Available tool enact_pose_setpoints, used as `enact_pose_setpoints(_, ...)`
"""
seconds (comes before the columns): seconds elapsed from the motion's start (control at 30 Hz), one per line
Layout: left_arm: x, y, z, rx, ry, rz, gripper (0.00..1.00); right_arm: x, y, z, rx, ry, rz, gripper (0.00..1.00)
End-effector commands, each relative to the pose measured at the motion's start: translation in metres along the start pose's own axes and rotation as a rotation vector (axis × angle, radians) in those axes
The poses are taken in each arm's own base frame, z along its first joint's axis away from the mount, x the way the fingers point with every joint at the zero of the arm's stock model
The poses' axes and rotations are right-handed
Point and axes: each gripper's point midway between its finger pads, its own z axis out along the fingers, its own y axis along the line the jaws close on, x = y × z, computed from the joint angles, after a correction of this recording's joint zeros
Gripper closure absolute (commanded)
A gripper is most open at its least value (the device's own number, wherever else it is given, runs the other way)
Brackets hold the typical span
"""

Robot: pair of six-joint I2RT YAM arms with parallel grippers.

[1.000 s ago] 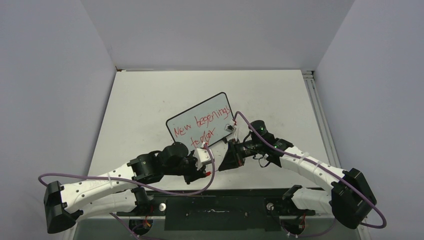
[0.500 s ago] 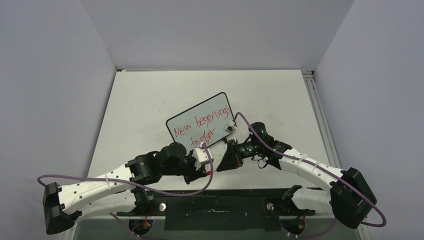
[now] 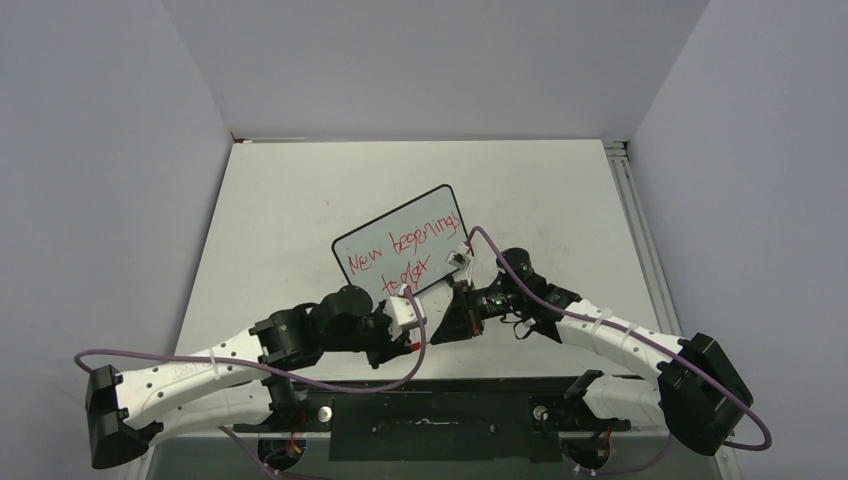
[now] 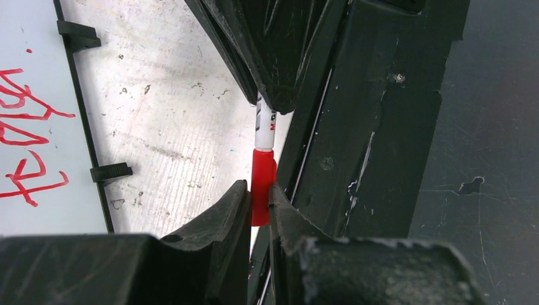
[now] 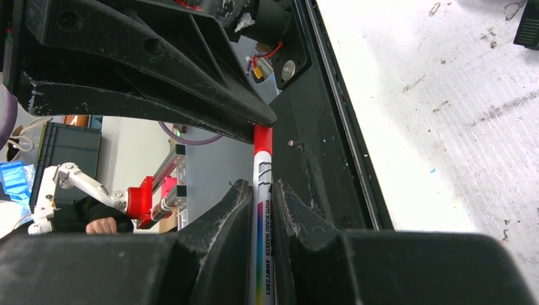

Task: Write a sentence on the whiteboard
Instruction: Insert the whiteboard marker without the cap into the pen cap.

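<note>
The whiteboard (image 3: 400,240) stands tilted at mid-table, with the sentence (image 3: 404,252) on it in red, two lines reading roughly "New beginnings today". Its corner (image 4: 38,184) and some red lettering (image 4: 25,127) show in the left wrist view. Near the table's front edge the two grippers meet tip to tip. My left gripper (image 4: 259,190) is shut on the red cap (image 4: 262,181). My right gripper (image 5: 262,190) is shut on the white marker (image 5: 262,216) barrel. The cap (image 5: 262,141) sits on the marker's end, between the two sets of fingers (image 3: 428,338).
The black mounting rail (image 3: 430,410) runs along the near table edge, right under the grippers. Purple cables (image 3: 300,380) loop from both wrists. The tabletop (image 3: 560,200) is scuffed white, with a metal rail (image 3: 630,200) down its right side.
The right gripper has crept a little to the left, toward the left gripper, with the marker in it. The left arm has hardly moved.
</note>
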Motion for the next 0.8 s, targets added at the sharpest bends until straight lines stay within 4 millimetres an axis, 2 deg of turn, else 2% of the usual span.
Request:
enact_pose_setpoints(0.0,-0.054,0.009,-0.012,-0.066,-0.188,0.02,0.9,0.001,0.012,0.004,-0.049,0.004,-0.045,0.95)
enact_pose_setpoints(0.17,-0.059,0.013,-0.018,-0.093,-0.199,0.015,0.73,0.0,0.012,0.004,-0.042,-0.006,-0.048,0.95)
enact_pose_setpoints(0.3,-0.067,0.014,-0.024,-0.107,-0.22,0.001,0.52,-0.002,0.01,0.003,-0.029,-0.024,-0.051,0.95)
enact_pose_setpoints(0.37,-0.072,0.014,-0.028,-0.113,-0.24,-0.013,0.46,-0.005,0.011,0.003,-0.024,-0.04,-0.053,0.95)
enact_pose_setpoints(0.5,-0.085,0.021,-0.034,-0.153,-0.284,-0.091,0.33,-0.021,0.014,0.0,-0.002,-0.12,-0.074,0.95)
enact_pose_setpoints(0.67,-0.111,0.046,-0.049,-0.246,-0.361,-0.309,0.33,-0.051,0.015,-0.014,0.04,-0.274,-0.1,0.95)
enact_pose_setpoints(0.77,-0.127,0.067,-0.063,-0.299,-0.454,-0.473,0.33,-0.069,0.027,-0.03,0.006,-0.383,-0.116,0.95)
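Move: The red cap is already on the marker's tip and still between the left fingertips, its middle roughly 1 cm to the right of that hand, level and in line with it. The marker's middle is about 6 cm to the right, 1 cm ahead and 1 cm higher; the whiteboard's middle is some 24 cm ahead, 2 cm to the left and 12 cm below. From the right hand, which grips the marker, the cap lies about 6 cm to the left, 1 cm back and 1 cm lower. The cap is let go as the left fingers open well apart. The left hand lifts away from it, about 8 cm up and 5 cm forward, speeding up, with its fingers tipping up and swinging counter-clockwise some 20 degrees late on. The right hand keeps its grip on the marker and at the end shifts forward and up a few centimetres, turning slightly clockwise. ##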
